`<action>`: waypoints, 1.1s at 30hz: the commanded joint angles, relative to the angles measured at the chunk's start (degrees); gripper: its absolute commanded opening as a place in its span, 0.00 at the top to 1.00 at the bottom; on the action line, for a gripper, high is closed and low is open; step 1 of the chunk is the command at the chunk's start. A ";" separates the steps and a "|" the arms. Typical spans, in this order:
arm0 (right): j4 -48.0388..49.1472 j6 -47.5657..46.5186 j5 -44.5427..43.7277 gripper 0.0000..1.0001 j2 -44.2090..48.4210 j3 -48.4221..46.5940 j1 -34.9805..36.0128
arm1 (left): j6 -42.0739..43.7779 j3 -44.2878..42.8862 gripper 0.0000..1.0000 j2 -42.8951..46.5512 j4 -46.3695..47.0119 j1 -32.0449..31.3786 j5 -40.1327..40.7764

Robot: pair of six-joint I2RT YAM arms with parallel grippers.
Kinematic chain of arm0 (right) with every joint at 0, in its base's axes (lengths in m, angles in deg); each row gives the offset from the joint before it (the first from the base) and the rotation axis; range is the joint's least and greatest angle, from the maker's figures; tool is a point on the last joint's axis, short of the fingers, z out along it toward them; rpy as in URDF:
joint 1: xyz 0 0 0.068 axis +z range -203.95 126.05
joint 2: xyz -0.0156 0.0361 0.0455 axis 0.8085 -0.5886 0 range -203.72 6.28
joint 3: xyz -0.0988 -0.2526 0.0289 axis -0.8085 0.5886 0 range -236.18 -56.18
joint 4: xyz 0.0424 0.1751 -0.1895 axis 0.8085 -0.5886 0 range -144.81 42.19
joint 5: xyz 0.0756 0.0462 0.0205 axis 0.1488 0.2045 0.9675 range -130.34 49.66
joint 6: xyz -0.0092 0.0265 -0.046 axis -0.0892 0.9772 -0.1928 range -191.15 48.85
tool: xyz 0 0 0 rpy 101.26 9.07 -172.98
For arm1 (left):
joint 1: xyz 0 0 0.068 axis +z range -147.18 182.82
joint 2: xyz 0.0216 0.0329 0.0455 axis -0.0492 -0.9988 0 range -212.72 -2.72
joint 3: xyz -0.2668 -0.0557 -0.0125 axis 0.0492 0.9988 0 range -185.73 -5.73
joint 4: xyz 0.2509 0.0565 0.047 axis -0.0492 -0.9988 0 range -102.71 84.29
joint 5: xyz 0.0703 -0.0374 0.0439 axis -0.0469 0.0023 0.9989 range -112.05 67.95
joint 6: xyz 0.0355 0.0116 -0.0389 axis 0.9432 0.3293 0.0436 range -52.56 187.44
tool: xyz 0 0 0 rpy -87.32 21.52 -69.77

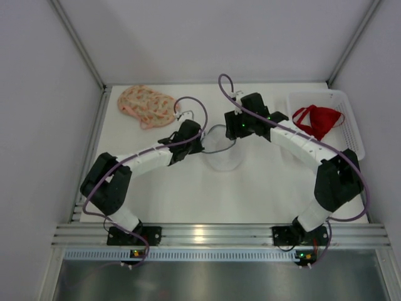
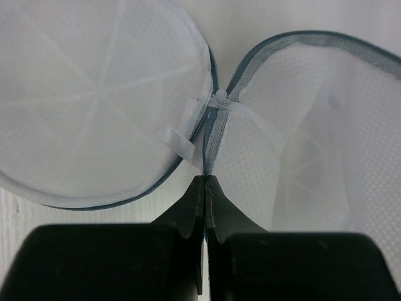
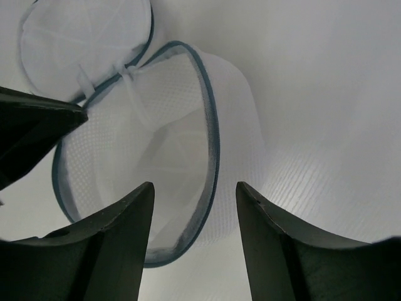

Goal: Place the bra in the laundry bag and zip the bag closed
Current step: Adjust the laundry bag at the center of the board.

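The laundry bag [image 1: 223, 152] is a round white mesh pouch with a blue-grey zip rim, lying unzipped at the table's middle. In the left wrist view its lid [image 2: 100, 106] is flipped to the left and its body [image 2: 313, 125] opens to the right. My left gripper [image 2: 208, 180] is shut on the rim where lid and body join. My right gripper [image 3: 194, 195] is open and straddles the bag's far rim [image 3: 210, 157] without gripping it. The red bra [image 1: 319, 119] lies in a white basket [image 1: 354, 135] at the back right, away from both grippers.
A pink patterned garment [image 1: 148, 105] lies at the back left. White walls and metal posts enclose the table on three sides. The left gripper [image 1: 200, 142] and right gripper [image 1: 235, 130] sit close together at the bag.
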 commanded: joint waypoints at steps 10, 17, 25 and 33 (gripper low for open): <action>1.04 0.62 -1.85 1.00 -3.93 -3.81 1.98 | 6.91 0.44 1.00 12.34 2.67 -2.54 9.83; 1.48 1.68 -3.96 1.00 3.62 -5.48 2.15 | 11.39 0.97 1.00 21.12 2.58 -4.38 14.92; 8.91 9.33 0.61 1.00 1.20 -5.69 4.87 | 9.64 1.59 1.00 25.71 5.72 -5.88 16.09; 3.49 6.69 -7.04 1.00 6.61 -6.28 5.23 | 11.48 0.44 1.00 29.73 -4.19 -6.23 25.66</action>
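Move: The left hand already pinches the laundry bag's left rim; the bag's middle lies about 7 cm to its right, level fore-and-aft and some 3 cm below, the bag lid roughly 6 cm left, 1 ahead and 3 below. The right hand's goal, the right rim, sits straight beneath it, about 3 cm down. From that hand the bag's middle is 4 cm left, 5 back and 8 below. The right hand dips 3 cm, shuts on the right rim and rises; the left lifts its rim about 16 cm. ##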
